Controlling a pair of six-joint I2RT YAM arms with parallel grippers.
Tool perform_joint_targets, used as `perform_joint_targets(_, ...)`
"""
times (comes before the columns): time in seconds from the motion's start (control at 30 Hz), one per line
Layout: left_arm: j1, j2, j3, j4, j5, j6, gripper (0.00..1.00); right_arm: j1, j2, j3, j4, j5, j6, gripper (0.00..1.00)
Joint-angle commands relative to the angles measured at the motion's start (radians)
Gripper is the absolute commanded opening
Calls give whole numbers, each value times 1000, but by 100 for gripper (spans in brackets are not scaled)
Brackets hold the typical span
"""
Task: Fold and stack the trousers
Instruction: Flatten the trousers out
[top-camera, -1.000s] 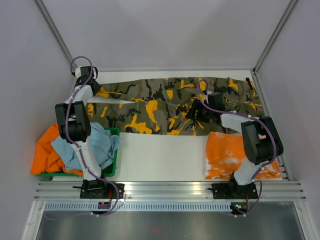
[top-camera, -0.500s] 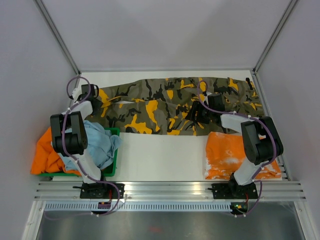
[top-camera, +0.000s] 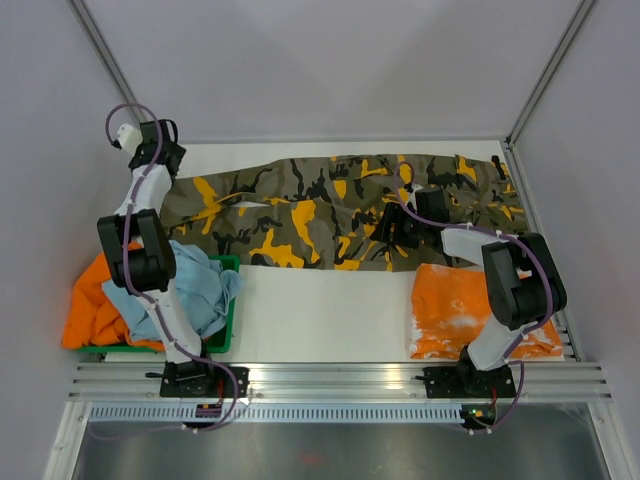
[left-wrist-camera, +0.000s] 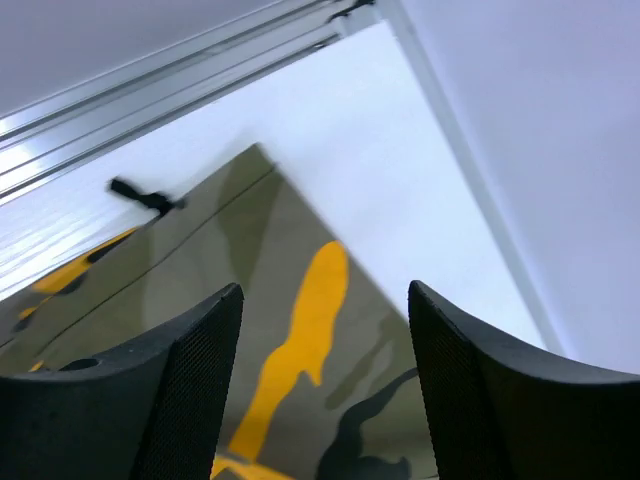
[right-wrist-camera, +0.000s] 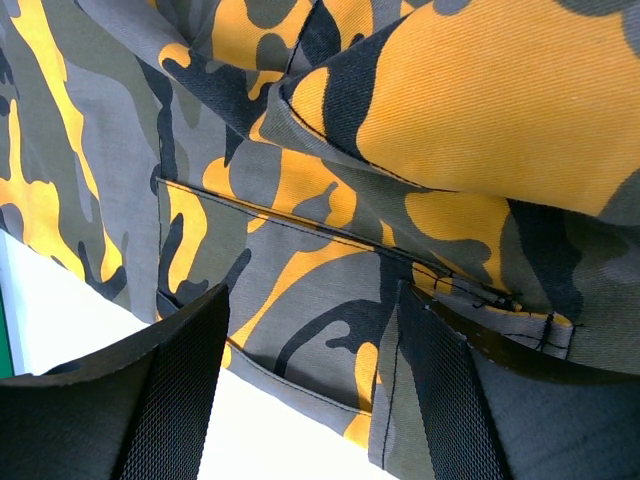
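Observation:
The camouflage trousers (top-camera: 330, 205) lie spread lengthwise across the back of the table, leg ends at the left, waist at the right. My left gripper (top-camera: 163, 160) hangs open above the far left corner, just past the leg end, with nothing between its fingers. In the left wrist view the left gripper (left-wrist-camera: 325, 390) stands over the flat hem of the trousers (left-wrist-camera: 290, 300). My right gripper (top-camera: 392, 225) is open low over the seat area. In the right wrist view the right gripper (right-wrist-camera: 315, 390) straddles a seam near the front edge of the trousers (right-wrist-camera: 330, 200), and its right finger (right-wrist-camera: 450, 400) touches the cloth.
A green bin (top-camera: 228, 262) at the front left holds a light blue garment (top-camera: 190, 290), with an orange garment (top-camera: 95, 300) spilling over its left side. A folded orange-and-white garment (top-camera: 470, 310) lies at the front right. Walls and frame posts close the table's back and sides.
My left gripper has opened, let go of the trouser leg end, and risen towards the back left corner. The leg end now lies flat. The right arm has not moved.

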Motion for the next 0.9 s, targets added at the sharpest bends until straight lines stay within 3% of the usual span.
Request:
perform_joint_targets(0.0, 0, 121, 132, -121, 78, 40, 69, 3, -11, 14, 22, 6, 12, 76)
perform_joint_targets(0.1, 0, 180, 174, -121, 135, 58, 46, 3, 3, 23, 24, 13, 26, 75)
perform_joint_targets(0.13, 0, 223, 189, -133, 141, 63, 30, 3, 6, 37, 30, 22, 31, 75)
perform_joint_targets(0.23, 0, 264, 209, -155, 182, 75, 3, 3, 23, 92, 41, 63, 75, 75)
perform_joint_targets(0.33, 0, 293, 212, -123, 256, 82, 2, 3, 79, 196, 32, 94, 106, 75)
perform_joint_targets(0.5, 0, 424, 342, -163, 354, 43, 2, 3, 204, 403, -28, 121, 121, 74)
perform_joint_targets(0.87, 0, 652, 615, -190, 453, -86, 2, 19, 376, 503, -30, 264, 143, 74)
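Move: My raised, open left hand is aimed at the far edge of the far trouser leg near its outer end, about 9 cm ahead, 5 cm right and 14 cm below. The white gap between the legs is roughly 9 cm back and 16 cm right. My open right hand is low over the trousers' hip part. The cloth it goes for lies some 13 cm ahead and 4 cm below, and the orange cloth is about 22 cm back and 21 cm right. I shut my empty left hand while dropping it about 13 cm, then carry the closed fingertips low and forward and a little right, along the leg to its far edge, where they rest on the cloth. After a pause, I arc my right hand some 13 cm forward over the trousers, still open, rising and then sinking towards the far part. ##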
